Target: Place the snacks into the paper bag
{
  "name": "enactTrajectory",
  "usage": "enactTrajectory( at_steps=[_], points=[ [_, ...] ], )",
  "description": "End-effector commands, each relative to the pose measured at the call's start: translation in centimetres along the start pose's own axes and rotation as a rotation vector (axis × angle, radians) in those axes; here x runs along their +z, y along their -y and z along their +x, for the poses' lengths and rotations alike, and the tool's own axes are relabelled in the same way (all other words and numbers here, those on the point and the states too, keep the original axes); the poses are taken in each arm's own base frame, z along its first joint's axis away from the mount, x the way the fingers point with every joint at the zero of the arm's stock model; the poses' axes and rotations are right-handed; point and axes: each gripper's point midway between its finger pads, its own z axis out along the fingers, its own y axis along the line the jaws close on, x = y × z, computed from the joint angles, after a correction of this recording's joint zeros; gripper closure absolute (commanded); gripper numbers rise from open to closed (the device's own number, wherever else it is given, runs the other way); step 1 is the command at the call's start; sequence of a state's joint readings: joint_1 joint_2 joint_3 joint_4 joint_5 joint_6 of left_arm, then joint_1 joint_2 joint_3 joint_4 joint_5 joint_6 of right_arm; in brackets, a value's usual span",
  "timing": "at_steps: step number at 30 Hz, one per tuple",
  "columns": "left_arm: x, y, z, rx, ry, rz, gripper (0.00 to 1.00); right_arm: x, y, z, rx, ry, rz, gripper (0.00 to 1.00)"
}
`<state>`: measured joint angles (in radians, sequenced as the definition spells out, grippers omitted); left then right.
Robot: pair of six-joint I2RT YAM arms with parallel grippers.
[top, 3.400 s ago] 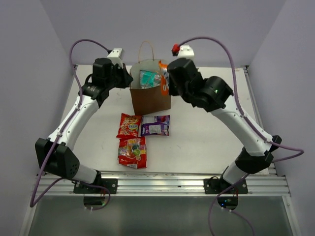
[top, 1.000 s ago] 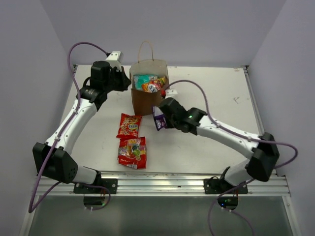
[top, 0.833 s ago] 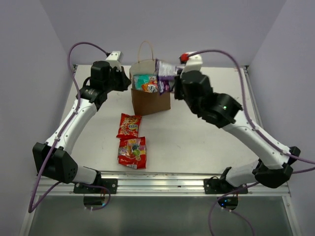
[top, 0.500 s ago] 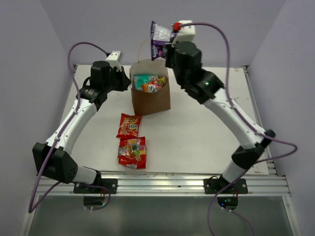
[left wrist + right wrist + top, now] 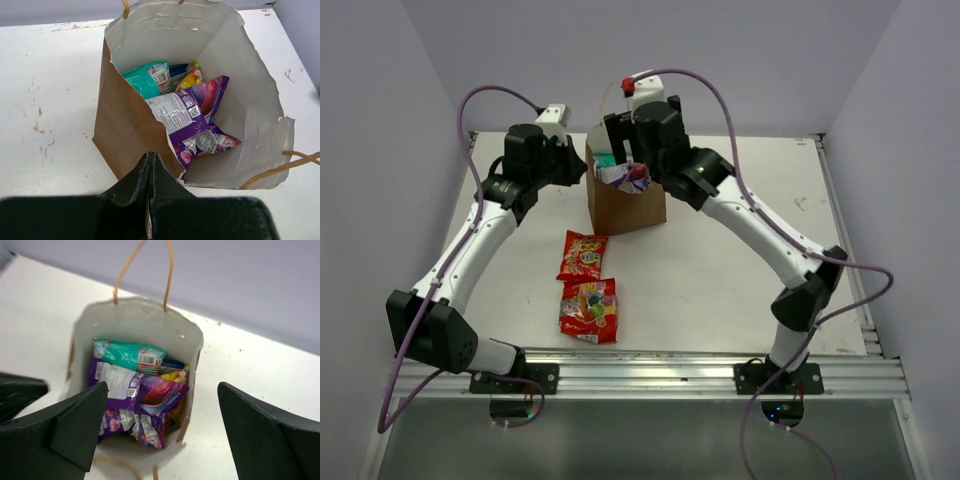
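Note:
The brown paper bag (image 5: pixel 625 205) stands open at the back of the table. Inside it lie two purple packets (image 5: pixel 137 390), a teal one (image 5: pixel 125 352) and a yellow-orange one (image 5: pixel 177 375). My right gripper (image 5: pixel 162 385) hangs open just above the bag's mouth, nothing between its fingers. My left gripper (image 5: pixel 150 159) is shut, empty, just beside the bag's left side. Two red snack packets (image 5: pixel 583 255) (image 5: pixel 589 309) lie flat on the table in front of the bag.
The white table (image 5: pixel 740 260) is walled by lilac panels on three sides. The bag's loop handles (image 5: pixel 145 270) stick up at its rim. A purple cable (image 5: pixel 760 110) arcs over the right arm. A metal rail (image 5: pixel 640 375) runs along the near edge.
My right gripper lifted a purple packet from the table, carried it over the bag and opened; the packet now lies inside. My left gripper has stayed shut beside the bag throughout.

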<state>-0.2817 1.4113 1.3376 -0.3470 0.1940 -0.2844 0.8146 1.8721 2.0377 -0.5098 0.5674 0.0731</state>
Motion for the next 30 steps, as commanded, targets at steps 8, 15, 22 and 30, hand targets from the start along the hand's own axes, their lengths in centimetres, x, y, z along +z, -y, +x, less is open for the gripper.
enactTrajectory(
  at_steps=[8, 15, 22, 30],
  points=[
    [-0.3, 0.4, -1.0, 0.005, 0.027, 0.026, 1.00, -15.6, -6.8, 2.5, -0.026, -0.104, -0.467, 0.05],
    [-0.3, 0.3, -0.4, 0.004, 0.015, 0.026, 1.00, -17.5, -18.4, 18.7, -0.182, -0.411, -0.683, 0.06],
    [-0.5, 0.3, -0.3, 0.006, 0.012, 0.022, 1.00, -15.3, -21.2, 26.9, -0.283, -0.568, -0.693, 0.06],
    [-0.9, 0.4, -0.6, 0.011, 0.023, 0.022, 1.00, -14.0, -20.5, 34.6, -0.426, -0.720, -0.668, 0.06]
  ],
)
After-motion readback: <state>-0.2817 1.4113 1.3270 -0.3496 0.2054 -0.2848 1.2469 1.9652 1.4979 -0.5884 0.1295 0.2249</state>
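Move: The nearer red snack pack lies flat on the table about 26 cm back, 12 cm to the left and 30 cm below the open right gripper. The farther red pack is 12 cm beyond it, hardly farther left. The paper bag stands under the right gripper, its middle some 3 cm left and 20 cm down. From the left gripper the nearer red pack is about 24 cm back, straight behind and 23 cm below. Lift the right gripper back off the bag's mouth by some 13 cm, then swing it back and left and plunge down to the nearer red pack, ending about 27 cm back, 11 cm left and 29 cm lower than it began. Turn the wrist counter-clockwise and tip the fingers steeply down on the way, keeping them wide open until they straddle the pack's middle, not yet closing. ##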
